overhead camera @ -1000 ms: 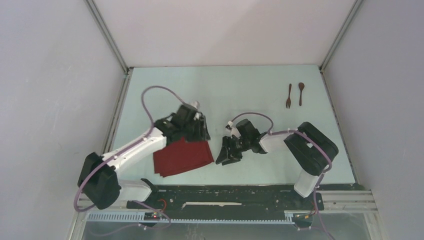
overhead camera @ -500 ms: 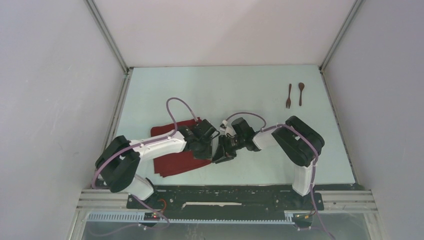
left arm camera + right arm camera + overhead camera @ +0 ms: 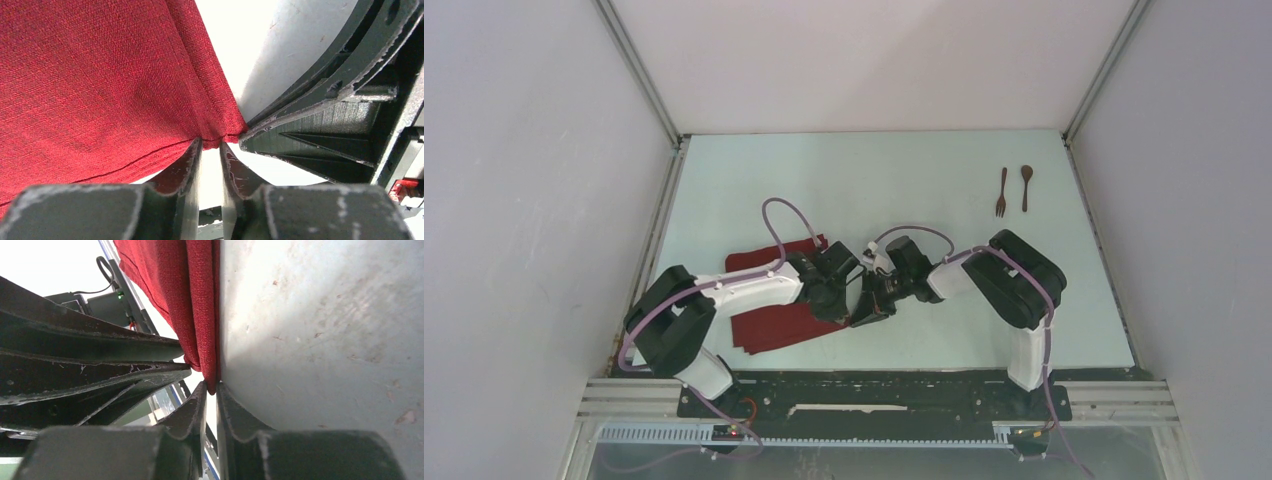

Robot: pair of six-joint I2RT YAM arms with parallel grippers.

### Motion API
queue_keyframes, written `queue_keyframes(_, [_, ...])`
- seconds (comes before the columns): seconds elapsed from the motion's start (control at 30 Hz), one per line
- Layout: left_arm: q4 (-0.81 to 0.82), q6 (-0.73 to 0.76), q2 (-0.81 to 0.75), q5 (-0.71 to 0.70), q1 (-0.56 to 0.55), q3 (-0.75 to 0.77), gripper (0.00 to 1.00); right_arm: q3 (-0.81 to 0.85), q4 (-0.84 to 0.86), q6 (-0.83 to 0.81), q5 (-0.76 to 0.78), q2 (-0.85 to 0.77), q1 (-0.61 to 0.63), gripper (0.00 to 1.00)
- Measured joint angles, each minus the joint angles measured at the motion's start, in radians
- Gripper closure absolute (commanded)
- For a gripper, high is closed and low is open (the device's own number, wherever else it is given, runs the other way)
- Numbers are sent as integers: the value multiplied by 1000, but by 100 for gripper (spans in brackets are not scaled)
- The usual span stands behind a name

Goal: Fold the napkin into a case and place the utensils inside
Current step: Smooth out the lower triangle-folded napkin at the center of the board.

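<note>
The dark red napkin [image 3: 769,325] lies folded flat at the table's front, left of centre. Both grippers meet at its right corner. My left gripper [image 3: 842,304] reaches in from the left, its jaws drawn narrow with the cloth's hem [image 3: 212,131] between the tips [image 3: 211,142]. My right gripper [image 3: 865,304] comes from the right, and the tip of the napkin [image 3: 195,305] sits squeezed between its narrow jaws [image 3: 211,386]. The utensils, a brown fork [image 3: 1001,192] and spoon [image 3: 1026,187], lie side by side at the far right, well away from both grippers.
The two gripper heads are almost touching; the other gripper's dark fingers [image 3: 325,110] fill the right of the left wrist view. A black rail [image 3: 874,390] runs along the table's near edge. Grey walls close in the left, right and back sides.
The left arm swung off the napkin's far edge to its right corner. The right gripper barely moved at the same corner. Both sets of jaws have narrowed onto the cloth.
</note>
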Motion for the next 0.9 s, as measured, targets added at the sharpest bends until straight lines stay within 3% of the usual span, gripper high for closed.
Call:
queue_keyframes(0.17, [-1, -1, 7, -1, -4, 1, 100, 0, 5, 0, 3, 7, 0, 100])
queue_keyframes(0.83, [-30, -1, 27, -4, -48, 76, 100, 0, 7, 0, 3, 7, 0, 100])
queue_keyframes(0.9, [-30, -1, 27, -4, -49, 76, 97, 0, 7, 0, 3, 7, 0, 97])
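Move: Between the left hand's half-closed fingertips lies the near right corner of the folded napkin's upper layer, at most 1 cm below. The lower layer's corner sticks out about 2 cm farther right, and the napkin's middle is some 12 cm left and 5 cm ahead. That lower corner sits about 1 cm left of the right hand's tips and level with them; the upper layer's corner is about 3 cm left of them. Closing on the cloth almost in place, both hands pinch the napkin's near right corner, the left hand on the upper layer and the right hand on the lower. Then the left hand draws its pinched corner about 2 cm to the right towards the right fingertips, rising nearly 2 cm and easing down a little, while the right hand stays shut and still. ##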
